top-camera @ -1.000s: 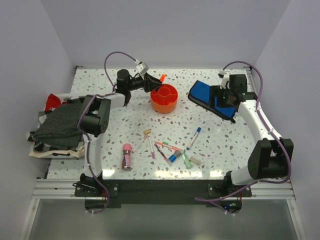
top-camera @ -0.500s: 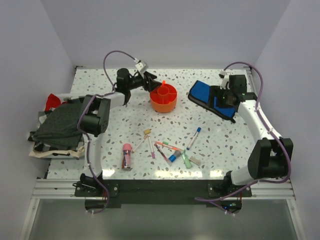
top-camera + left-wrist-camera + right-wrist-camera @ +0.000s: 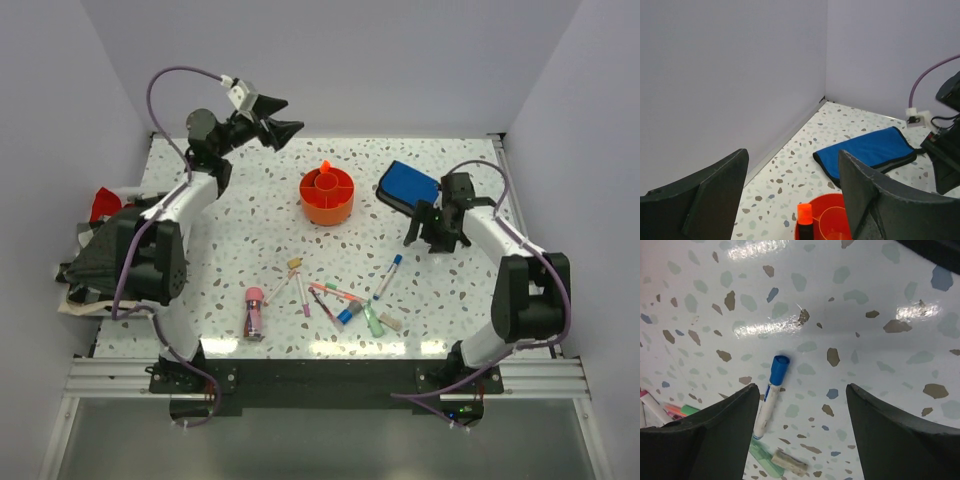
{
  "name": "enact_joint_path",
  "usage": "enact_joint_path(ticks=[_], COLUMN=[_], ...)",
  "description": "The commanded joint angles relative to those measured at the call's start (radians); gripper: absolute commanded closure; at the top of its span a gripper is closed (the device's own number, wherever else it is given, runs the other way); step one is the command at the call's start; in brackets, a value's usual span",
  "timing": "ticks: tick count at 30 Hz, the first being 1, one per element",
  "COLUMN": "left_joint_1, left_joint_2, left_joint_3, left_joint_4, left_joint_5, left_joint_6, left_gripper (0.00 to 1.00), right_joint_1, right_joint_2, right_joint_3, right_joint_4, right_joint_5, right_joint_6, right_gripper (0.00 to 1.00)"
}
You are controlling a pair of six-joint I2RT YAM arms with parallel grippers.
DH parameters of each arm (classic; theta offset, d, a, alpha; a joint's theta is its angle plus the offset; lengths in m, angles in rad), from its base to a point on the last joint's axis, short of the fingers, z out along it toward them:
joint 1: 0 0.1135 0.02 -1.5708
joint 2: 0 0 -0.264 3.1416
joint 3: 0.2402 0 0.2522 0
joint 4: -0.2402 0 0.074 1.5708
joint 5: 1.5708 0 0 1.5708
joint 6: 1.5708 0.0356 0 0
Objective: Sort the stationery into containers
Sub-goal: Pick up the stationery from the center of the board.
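Note:
The round orange caddy [image 3: 327,196] stands at the back middle of the table with an orange marker [image 3: 326,168] upright in it; both show in the left wrist view, the caddy [image 3: 827,222] and the marker [image 3: 805,220]. My left gripper [image 3: 287,125] is open and empty, raised high at the back left of the caddy. My right gripper [image 3: 432,240] is open and empty above the table, beside the blue-capped pen [image 3: 388,276], which also shows in the right wrist view [image 3: 770,395]. Pens, markers and beige erasers [image 3: 335,300] lie loose at the front middle. A pink-capped glue tube [image 3: 254,310] lies front left.
A blue pouch [image 3: 408,186] lies right of the caddy, also in the left wrist view [image 3: 865,152]. A heap of dark cloth [image 3: 115,250] covers the table's left edge. Walls close the back and sides. A green marker [image 3: 767,460] and a beige eraser [image 3: 789,463] lie at the front middle.
My left gripper has let go of the orange marker, left standing in the caddy, and has risen up and back to the left. My right gripper moved from the blue pouch forward toward the blue-capped pen.

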Motion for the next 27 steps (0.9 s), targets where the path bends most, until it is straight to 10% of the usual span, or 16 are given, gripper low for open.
enact_joint_path(ticks=[1,13,27], left_joint_1=[0.034,0.092,0.099], left_joint_2=[-0.114,-0.321,-0.326], left_joint_3=[-0.097,-0.279,-0.286], left_joint_4=[0.052,-0.027,-0.047], left_joint_5=[0.028,0.038,0.041], left_joint_6=[-0.062,-0.023,-0.026], left_gripper=[0.23,0.23,0.23], right_joint_1=[0.112,0.234,0.234], right_joint_2=[0.069,0.219,0.248], right_joint_3=[0.062,0.203,0.124], right_joint_4=[-0.025,-0.206,-0.154], right_joint_5=[0.045,0.291,0.222], right_joint_6=[0.159,0.430,0.477], right_gripper=[0.28,0.53,0.58])
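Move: The blue-capped marker lies with its middle about 9 cm to the left of the right hand, 7 cm nearer the base and 7 cm below. The green tube is some 12 cm farther back than the marker and 4 cm left of it; the small eraser lies about 13 cm behind the marker, 1 cm to its right. The blue pouch is roughly 15 cm ahead of the right hand and 3 cm to its right. From the left hand the marker is some 29 cm back, 23 cm right and 30 cm down. Leftwards and down, the right hand swings to the blue-capped marker: about 6 cm left, easing 1.5 cm back right, while sinking some 4 cm and drawing slightly back. The fingers tip steeper, the wrist turns roughly 15 degrees clockwise, and the gap narrows by nearly half above the cap end. The open left hand retreats about 7 cm back and 5 cm left from the orange container, rising briefly before settling down again. ##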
